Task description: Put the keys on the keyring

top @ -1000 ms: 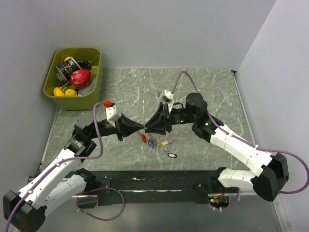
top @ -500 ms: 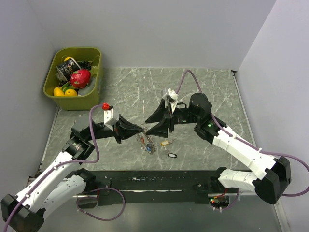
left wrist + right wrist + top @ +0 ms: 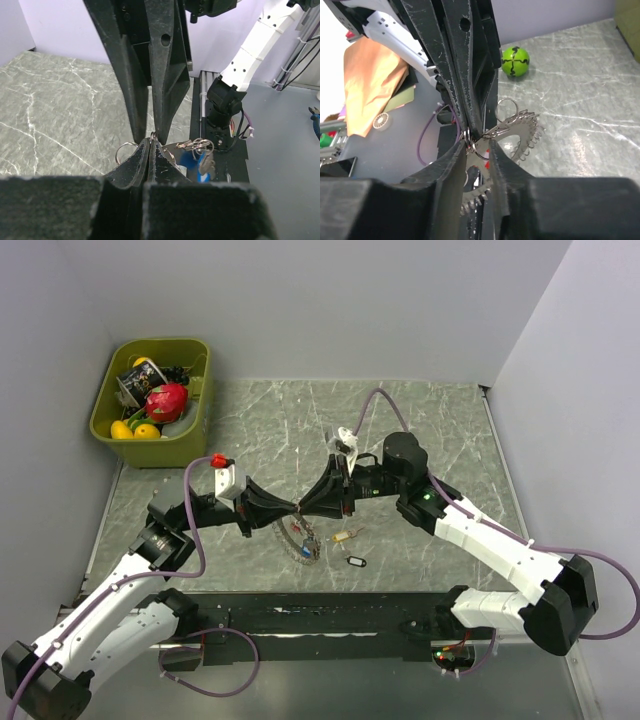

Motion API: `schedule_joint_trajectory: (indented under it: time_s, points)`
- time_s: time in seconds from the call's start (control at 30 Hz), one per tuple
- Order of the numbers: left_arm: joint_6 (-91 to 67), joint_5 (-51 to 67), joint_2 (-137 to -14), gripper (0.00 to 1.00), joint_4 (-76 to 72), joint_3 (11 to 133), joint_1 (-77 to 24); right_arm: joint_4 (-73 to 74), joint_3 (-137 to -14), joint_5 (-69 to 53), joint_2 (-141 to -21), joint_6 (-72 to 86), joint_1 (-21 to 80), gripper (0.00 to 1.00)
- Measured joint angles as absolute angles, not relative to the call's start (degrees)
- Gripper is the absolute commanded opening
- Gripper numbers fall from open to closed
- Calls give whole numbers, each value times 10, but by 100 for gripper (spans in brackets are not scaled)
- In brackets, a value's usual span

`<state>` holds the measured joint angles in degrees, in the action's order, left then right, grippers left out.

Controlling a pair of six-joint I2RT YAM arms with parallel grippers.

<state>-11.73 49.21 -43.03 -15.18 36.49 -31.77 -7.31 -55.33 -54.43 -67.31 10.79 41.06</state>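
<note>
My two grippers meet tip to tip above the middle of the table. The left gripper [image 3: 289,508] [image 3: 151,142] is shut on a small split ring of the keyring [image 3: 300,540] [image 3: 197,146], which dangles below the tips. My right gripper [image 3: 304,508] [image 3: 477,146] has its jaws narrowly apart, closing round the keyring [image 3: 522,131], a toothed grey ring. A red bit [image 3: 487,156] shows between the right fingers. A tan key [image 3: 343,536] and a small dark and whitish key [image 3: 355,562] lie loose on the table nearby.
A green bin [image 3: 205,390] with fruit and a can stands at the back left. A green ball [image 3: 515,61] lies on the marble in the right wrist view. A black rail [image 3: 320,615] runs along the table's near edge.
Half a second ago the right gripper had drawn back slightly and opened partway. It has come back to the left gripper's tip and is closing round the keyring, which hangs a little lower.
</note>
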Motion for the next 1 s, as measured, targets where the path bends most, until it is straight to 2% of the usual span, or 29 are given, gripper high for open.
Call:
schedule_joint_trajectory:
  time_s: [0.13,0.17,0.2,0.53,0.57,0.67,0.8,0.83,0.87,0.93,1.0]
  points:
    - [-117,492,-434,1,-152,365,-317,-63,-561,-540,-675,104,415,12]
    - [-117,491,-435,1,-152,365,-317,-61,-562,-540,-676,102,416,4]
    - [-117,490,-435,1,-152,365,-317,-60,-562,-538,-676,101,416,0]
    - [-112,472,-440,3,-139,365,-317,-47,-562,-514,-676,96,418,0]
    - [-110,466,-439,8,-136,365,-318,-46,-562,-509,-676,96,418,0]
    - [-100,439,-432,42,-124,366,-321,-47,-562,-489,-675,97,419,0]
    - [-96,398,-408,55,-112,366,-322,-43,-562,-469,-669,98,420,0]
    - [-96,390,-402,61,-113,366,-322,-41,-562,-464,-667,98,420,0]
    - [-97,379,-394,72,-113,366,-322,-39,-562,-460,-664,98,420,0]
    - [-100,351,-378,77,-113,366,-322,-37,-562,-453,-658,98,420,0]
    - [-109,320,-364,78,-114,366,-322,-37,-562,-448,-654,98,420,0]
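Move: The keyring is already pinched near its top by the left fingertips. Its middle hangs about 6 cm below both hands, roughly 1 cm to the left hand's right and 1 cm to the right hand's left, with the small rings at its top lying between the right hand's part-open fingers. On the table some 28 cm below, the yellow key lies about 9 cm right and 4 cm ahead of the right hand, the black tag about 12 cm right and 2 cm back. Almost in place, the right hand shuts its fingers on the small rings at the top of the keyring beside the left fingertips, and keeps that pinch while easing 1.5–2 cm forward. The left hand drifts forward and slightly down with it, then opens wide, lets go and backs off left and up, ending about 4 cm from its start and turned some 15 degrees counter-clockwise. ##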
